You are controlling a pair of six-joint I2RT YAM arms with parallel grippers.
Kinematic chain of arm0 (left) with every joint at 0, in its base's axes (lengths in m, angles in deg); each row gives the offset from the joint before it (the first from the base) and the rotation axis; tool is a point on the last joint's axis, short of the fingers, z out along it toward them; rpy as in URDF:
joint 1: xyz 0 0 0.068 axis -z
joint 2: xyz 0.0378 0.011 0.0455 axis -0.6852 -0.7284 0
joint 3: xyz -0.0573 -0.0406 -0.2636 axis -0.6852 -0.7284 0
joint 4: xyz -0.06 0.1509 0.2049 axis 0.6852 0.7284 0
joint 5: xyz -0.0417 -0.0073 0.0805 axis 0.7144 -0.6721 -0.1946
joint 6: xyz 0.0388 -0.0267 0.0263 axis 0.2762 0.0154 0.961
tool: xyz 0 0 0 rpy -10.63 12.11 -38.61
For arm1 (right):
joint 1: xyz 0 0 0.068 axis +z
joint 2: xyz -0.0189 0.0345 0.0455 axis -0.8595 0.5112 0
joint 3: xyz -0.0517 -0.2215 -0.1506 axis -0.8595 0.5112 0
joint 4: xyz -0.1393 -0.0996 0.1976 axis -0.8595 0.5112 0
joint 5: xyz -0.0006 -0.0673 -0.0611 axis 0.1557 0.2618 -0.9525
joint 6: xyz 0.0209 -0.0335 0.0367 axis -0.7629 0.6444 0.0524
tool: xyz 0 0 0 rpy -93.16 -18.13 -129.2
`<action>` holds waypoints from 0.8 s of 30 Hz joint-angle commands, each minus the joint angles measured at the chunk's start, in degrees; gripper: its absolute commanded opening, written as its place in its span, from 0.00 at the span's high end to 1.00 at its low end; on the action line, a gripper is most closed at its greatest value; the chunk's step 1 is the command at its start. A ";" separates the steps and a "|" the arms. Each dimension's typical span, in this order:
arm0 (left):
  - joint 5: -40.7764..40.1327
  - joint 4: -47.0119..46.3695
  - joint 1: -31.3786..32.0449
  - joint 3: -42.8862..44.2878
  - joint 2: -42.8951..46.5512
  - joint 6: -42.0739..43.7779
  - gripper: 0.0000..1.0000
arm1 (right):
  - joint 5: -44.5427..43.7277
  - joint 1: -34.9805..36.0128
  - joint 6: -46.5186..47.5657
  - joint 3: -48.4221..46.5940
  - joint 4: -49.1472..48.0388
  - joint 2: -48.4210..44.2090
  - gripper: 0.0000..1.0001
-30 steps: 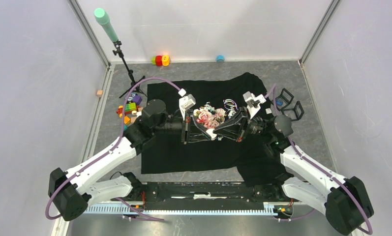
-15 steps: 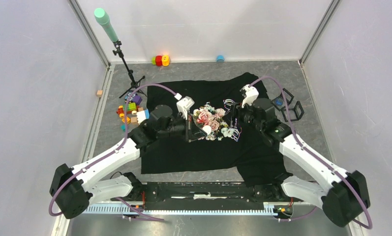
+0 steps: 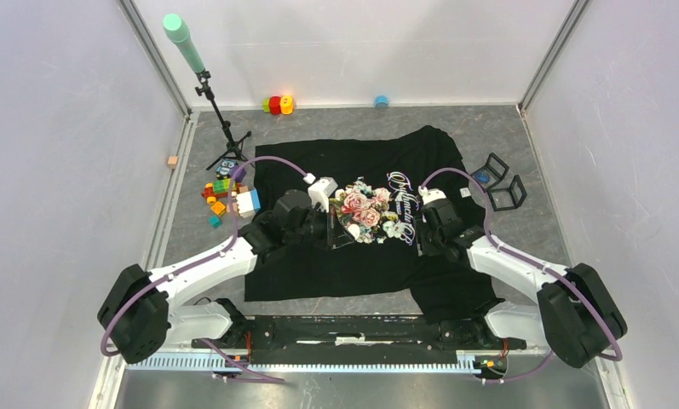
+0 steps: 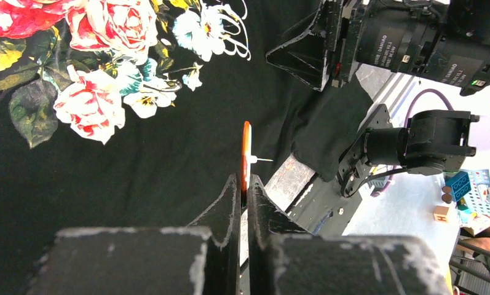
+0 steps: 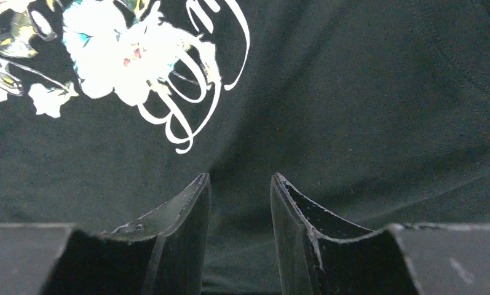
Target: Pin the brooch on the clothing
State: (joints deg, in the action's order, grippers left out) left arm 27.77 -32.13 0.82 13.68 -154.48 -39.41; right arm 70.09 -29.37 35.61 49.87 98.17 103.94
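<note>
The clothing, a black T-shirt (image 3: 353, 264), lies spread on the grey floor, with a rose print (image 3: 365, 209) and white lettering (image 3: 404, 204) on its chest. My left gripper (image 4: 243, 181) is shut on the brooch (image 4: 246, 147), a thin orange disc seen edge-on, its pin pointing right well above the black cloth (image 4: 138, 184). In the top view this gripper (image 3: 342, 230) sits at the print's lower left edge. My right gripper (image 5: 239, 179) stands open low over plain black fabric (image 5: 353, 123), below the lettering (image 5: 193, 104), with nothing between its fingers. From above the right gripper (image 3: 421, 232) is beside the lettering.
A tripod (image 3: 221, 128) with a green cylinder (image 3: 182, 38) stands at the back left. Coloured toy blocks (image 3: 225, 192) lie left of the shirt, black frames (image 3: 502, 181) to its right. Small toys (image 3: 278, 104) and a blue piece (image 3: 381, 100) sit by the back wall.
My right gripper has opened, come down low over the shirt and drawn back toward the near side. The shirt still lies flat, lettering showing. The left gripper stays shut on the brooch.
</note>
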 commanded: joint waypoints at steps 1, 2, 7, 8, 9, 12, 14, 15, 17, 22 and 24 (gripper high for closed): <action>0.93 -6.05 0.34 -0.55 -1.27 -2.09 0.98 | -0.07 0.13 0.33 0.70 -5.32 1.79 0.55; 0.98 -6.41 0.48 -0.72 -1.40 -2.14 0.98 | 0.24 0.16 0.36 0.81 -5.78 1.94 0.55; 0.59 -6.73 0.65 -0.92 -2.49 -2.15 0.98 | 1.45 0.17 0.11 1.62 -7.40 2.88 0.55; 0.50 -6.73 0.66 -0.92 -2.75 -2.19 0.98 | 1.98 0.17 -0.05 2.05 -8.12 2.93 0.55; 0.39 -6.73 0.73 -0.88 -3.01 -2.18 0.98 | 2.59 0.16 -0.14 2.62 -8.78 2.92 0.56; 0.28 -6.73 0.84 -0.83 -3.41 -2.03 0.98 | 3.10 0.17 -0.33 3.62 -10.31 3.01 0.59; 0.47 -6.64 1.01 -0.77 -3.81 -1.94 0.98 | 3.02 0.13 -0.50 4.06 -10.68 3.28 0.64; 0.47 -6.66 1.01 -0.71 -3.93 -1.96 0.98 | 3.03 0.17 -0.49 4.20 -10.85 3.49 0.69; 0.54 -6.64 1.19 -0.53 -4.21 -1.87 0.98 | 3.13 0.17 -0.43 4.44 -11.03 3.78 0.77; -0.59 -6.06 1.84 0.30 -5.23 -1.14 0.98 | 3.47 0.16 -0.74 5.03 -10.90 3.53 0.94; -1.58 -5.39 2.30 0.97 -6.08 -0.77 0.98 | 3.32 0.17 -0.85 5.15 -10.55 2.69 0.99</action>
State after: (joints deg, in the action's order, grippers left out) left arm 28.03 -36.35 2.20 13.09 -159.18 -40.05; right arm 72.32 -29.37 35.44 53.47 86.85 106.85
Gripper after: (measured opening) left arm 0.047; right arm 0.051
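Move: The right fingers are part open, almost on the clothing; the patch to be pinched lies about 1 cm ahead, 1 cm left and some 2 cm below. From this hand the white lettering is about 10 cm ahead and 4 cm left, the printed flowers about 8 cm ahead and 13 cm left. The left hand already holds the brooch; the patch lies roughly 17 cm to its right, 3 cm ahead and 11 cm below. Down about 1 cm onto the black cloth beside the lower end of the lettering, then some 2 cm forward and left at that height, the right hand shuts its half-open fingers and pinches up the fabric. The left hand keeps its closed grip on the brooch, pin sticking out, and eases down about 2 cm and slightly right, towards the right hand. ##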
